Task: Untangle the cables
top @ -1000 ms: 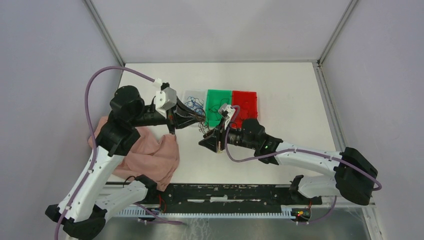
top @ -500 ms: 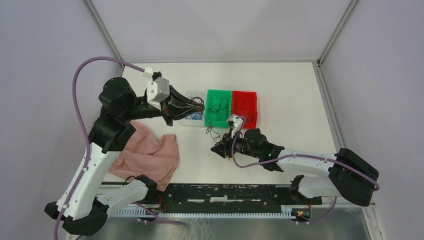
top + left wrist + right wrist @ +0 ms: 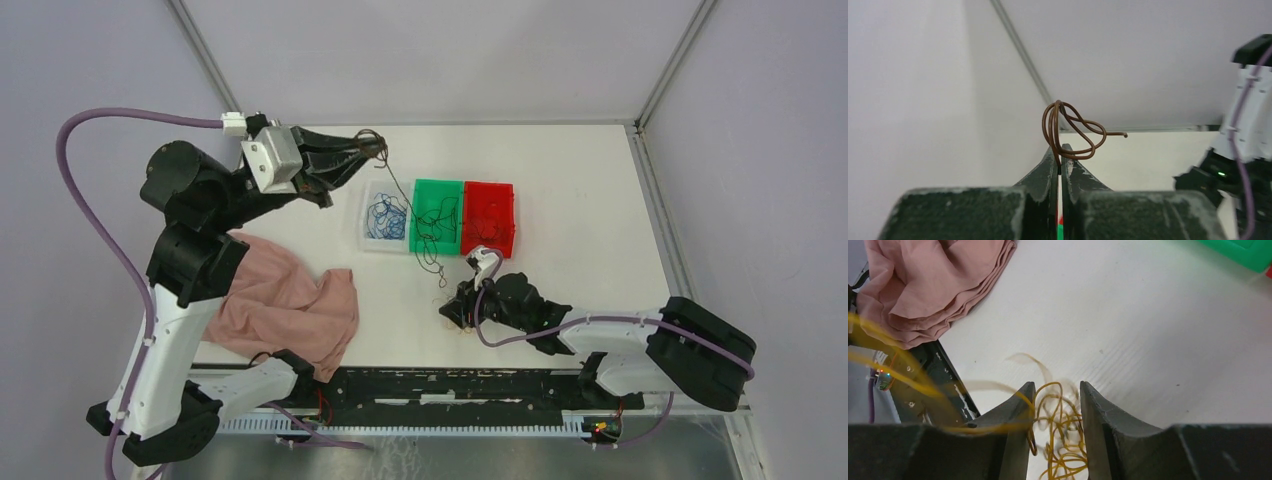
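My left gripper (image 3: 372,147) is raised above the table's back left and is shut on a dark brown wire (image 3: 405,205). The wire hangs from it down to the table in front of the bins. In the left wrist view the gripper (image 3: 1061,162) pinches the wire's looped end (image 3: 1074,131). My right gripper (image 3: 450,310) is low over the table in front of the bins. In the right wrist view its jaws (image 3: 1055,407) stand apart around a tangle of yellow-orange wires (image 3: 1063,440) lying on the table.
Three bins stand in a row: a clear one (image 3: 372,232) with blue wires (image 3: 385,213), a green one (image 3: 437,190) with dark wires, and a red one (image 3: 492,195). A pink cloth (image 3: 285,305) lies at the near left, also in the right wrist view (image 3: 933,280).
My left gripper has risen and swung back and left, drawing the brown wire out long. My right gripper has moved toward the near edge and dropped to the table with the yellow wires.
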Action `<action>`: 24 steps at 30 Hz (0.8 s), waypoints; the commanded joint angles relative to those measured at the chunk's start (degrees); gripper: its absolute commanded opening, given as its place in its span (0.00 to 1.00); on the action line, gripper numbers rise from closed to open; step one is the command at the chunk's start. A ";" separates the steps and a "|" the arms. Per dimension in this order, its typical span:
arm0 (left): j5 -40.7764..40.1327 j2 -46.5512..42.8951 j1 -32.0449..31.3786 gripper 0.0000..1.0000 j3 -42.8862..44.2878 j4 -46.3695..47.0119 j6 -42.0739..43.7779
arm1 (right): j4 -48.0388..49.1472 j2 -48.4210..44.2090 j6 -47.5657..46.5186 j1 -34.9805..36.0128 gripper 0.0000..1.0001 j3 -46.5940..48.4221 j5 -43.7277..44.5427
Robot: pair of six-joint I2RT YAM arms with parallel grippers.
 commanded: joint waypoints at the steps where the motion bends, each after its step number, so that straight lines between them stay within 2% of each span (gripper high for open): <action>1: -16.06 -0.30 -0.11 0.03 1.94 13.19 8.05 | 2.60 -1.24 -0.42 -0.11 0.45 -1.97 2.92; 4: -24.44 -0.76 -0.13 0.03 0.45 20.24 9.41 | 2.91 -1.38 -0.12 -0.14 0.45 -2.86 3.35; 6: -25.37 -1.04 -0.11 0.03 0.06 20.46 7.46 | 2.98 -1.58 0.19 -0.13 0.46 -3.11 3.40; 9: -15.76 -1.65 -0.11 0.03 -0.33 14.19 4.95 | 1.66 -3.89 0.23 -0.13 0.50 -1.94 2.66; 11: -9.55 -2.88 -0.11 0.03 -2.53 13.73 3.63 | -1.70 -6.54 -0.39 -0.10 0.54 0.02 2.48; 15: -11.04 -2.84 -0.16 0.03 -2.97 14.39 1.89 | -7.59 -12.81 -2.17 -0.11 0.69 3.21 2.95; 18: -7.14 -2.64 -0.13 0.03 -2.47 12.55 0.51 | -10.18 -16.78 -3.63 -0.13 0.76 6.24 2.99; 21: -2.12 -2.64 -0.11 0.03 -2.69 10.57 -2.26 | -10.82 -18.17 -4.18 -0.16 0.78 9.79 1.44; 24: -0.45 -2.90 -0.13 0.03 -3.27 9.49 -3.31 | -10.91 -16.86 -3.79 -0.14 0.77 13.22 -0.76</action>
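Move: The yellow cables are between the right hand's fingers, hanging a couple of centimetres below and tangled on the brown cable's lower end. From the left hand, which pinches the brown cable, they lie level in reach, about 12 cm to the right and some 49 below. The green bin's middle is roughly 22 cm ahead of the right hand, 3 left and 5 below; the red bin is equally far ahead, 8 right. Right hand opens, freeing yellow cables, and rises about 12 cm; left, still pinching brown cable, lifts 6, then sinks. ##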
